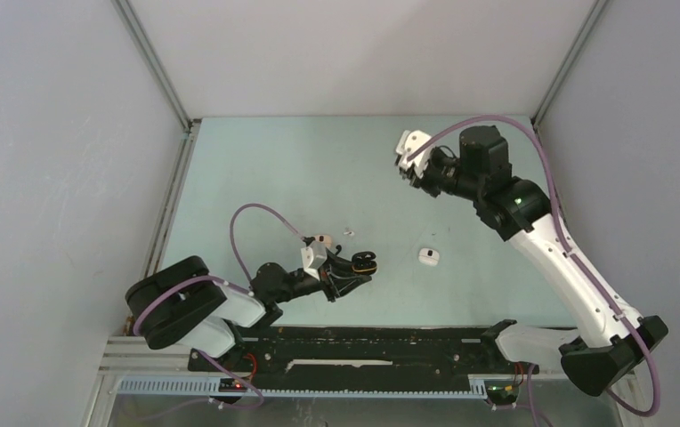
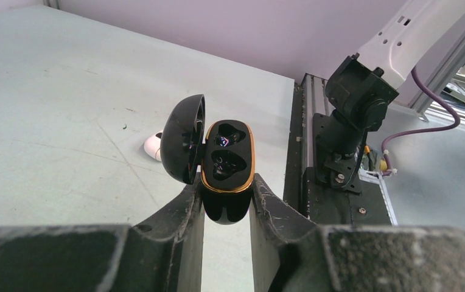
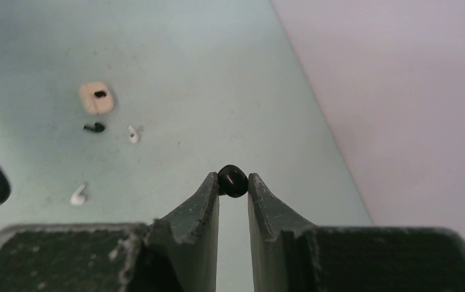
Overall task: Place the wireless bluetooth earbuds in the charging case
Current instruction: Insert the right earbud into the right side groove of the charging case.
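Observation:
My left gripper (image 2: 227,190) is shut on the lower body of a black charging case (image 2: 229,163) with a gold rim. Its lid (image 2: 182,146) stands open and both sockets look empty. From above, the case (image 1: 363,261) is held low over the near middle of the table. My right gripper (image 3: 233,182) is shut on one black earbud (image 3: 232,180), pinched at the fingertips. That gripper (image 1: 405,163) hangs raised at the back right, well away from the case. A black earbud (image 3: 95,127) and two white earbuds (image 3: 133,134) (image 3: 78,196) lie loose on the table.
A beige case (image 3: 96,97) lies by the loose buds, and it shows from above (image 1: 320,238) just behind my left wrist. A white case (image 1: 429,256) sits right of the black case. Walls close the table's back and sides.

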### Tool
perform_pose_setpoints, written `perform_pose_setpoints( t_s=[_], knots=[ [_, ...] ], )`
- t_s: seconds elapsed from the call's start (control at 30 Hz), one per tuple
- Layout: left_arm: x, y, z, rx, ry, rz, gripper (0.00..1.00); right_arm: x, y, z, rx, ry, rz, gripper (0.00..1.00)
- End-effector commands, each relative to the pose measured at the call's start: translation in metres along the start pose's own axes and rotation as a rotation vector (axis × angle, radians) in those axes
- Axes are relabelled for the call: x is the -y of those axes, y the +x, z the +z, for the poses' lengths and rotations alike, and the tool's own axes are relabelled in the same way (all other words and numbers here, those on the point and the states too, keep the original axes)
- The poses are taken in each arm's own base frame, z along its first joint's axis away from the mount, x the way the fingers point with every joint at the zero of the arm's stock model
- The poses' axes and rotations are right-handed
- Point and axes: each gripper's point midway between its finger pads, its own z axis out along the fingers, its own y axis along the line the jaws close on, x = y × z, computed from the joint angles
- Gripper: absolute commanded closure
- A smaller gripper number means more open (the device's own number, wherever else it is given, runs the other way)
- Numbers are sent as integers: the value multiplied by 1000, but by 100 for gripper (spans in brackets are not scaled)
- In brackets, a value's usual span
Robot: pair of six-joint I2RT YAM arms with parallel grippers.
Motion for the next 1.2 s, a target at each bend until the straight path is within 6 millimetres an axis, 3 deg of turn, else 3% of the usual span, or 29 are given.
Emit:
perform_pose_setpoints(
  t_s=[0.0, 0.3, 0.53, 0.7, 1.17],
  knots=[
    [-4, -16, 3, 69, -11, 63, 100, -23, 24, -2, -88, -31, -90, 100],
    [-2, -26, 2, 101, -12, 62, 100, -30, -12, -19, 2, 15, -251, 100],
    [3, -39, -6, 139, -15, 80, 100, -89, -45, -41, 206, -37, -447, 100],
    [6, -45, -11, 161, -16, 105, 100, -118, -44, -43, 300, 0, -566, 100],
    [7, -44, -13, 156, -10, 129, 100, -139, -43, -22, 355, 0, -517, 100]
  ],
)
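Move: The open black charging case, already in the left fingers with its middle some 2 cm to the right of that hand point, lies about 15 cm back, 7 cm left and 18 cm below the right hand, which still holds a black earbud. On the table, about 33 cm below the right hand, a closed white case lies 8 cm back and 6 cm right, and a loose white earbud 12 cm back and 7 cm left. The black earbud, kept pinched in the right fingers, is carried towards the open case: the right hand dips about 4 cm and comes back up, then sweeps some 13 cm back and 6 cm left, ending slightly lower. Its fingers swing counter-clockwise and tip up to point left, nearly level. The left hand keeps its grip on the case, sinks briefly, then lifts it about 2 cm net, drifting left. ##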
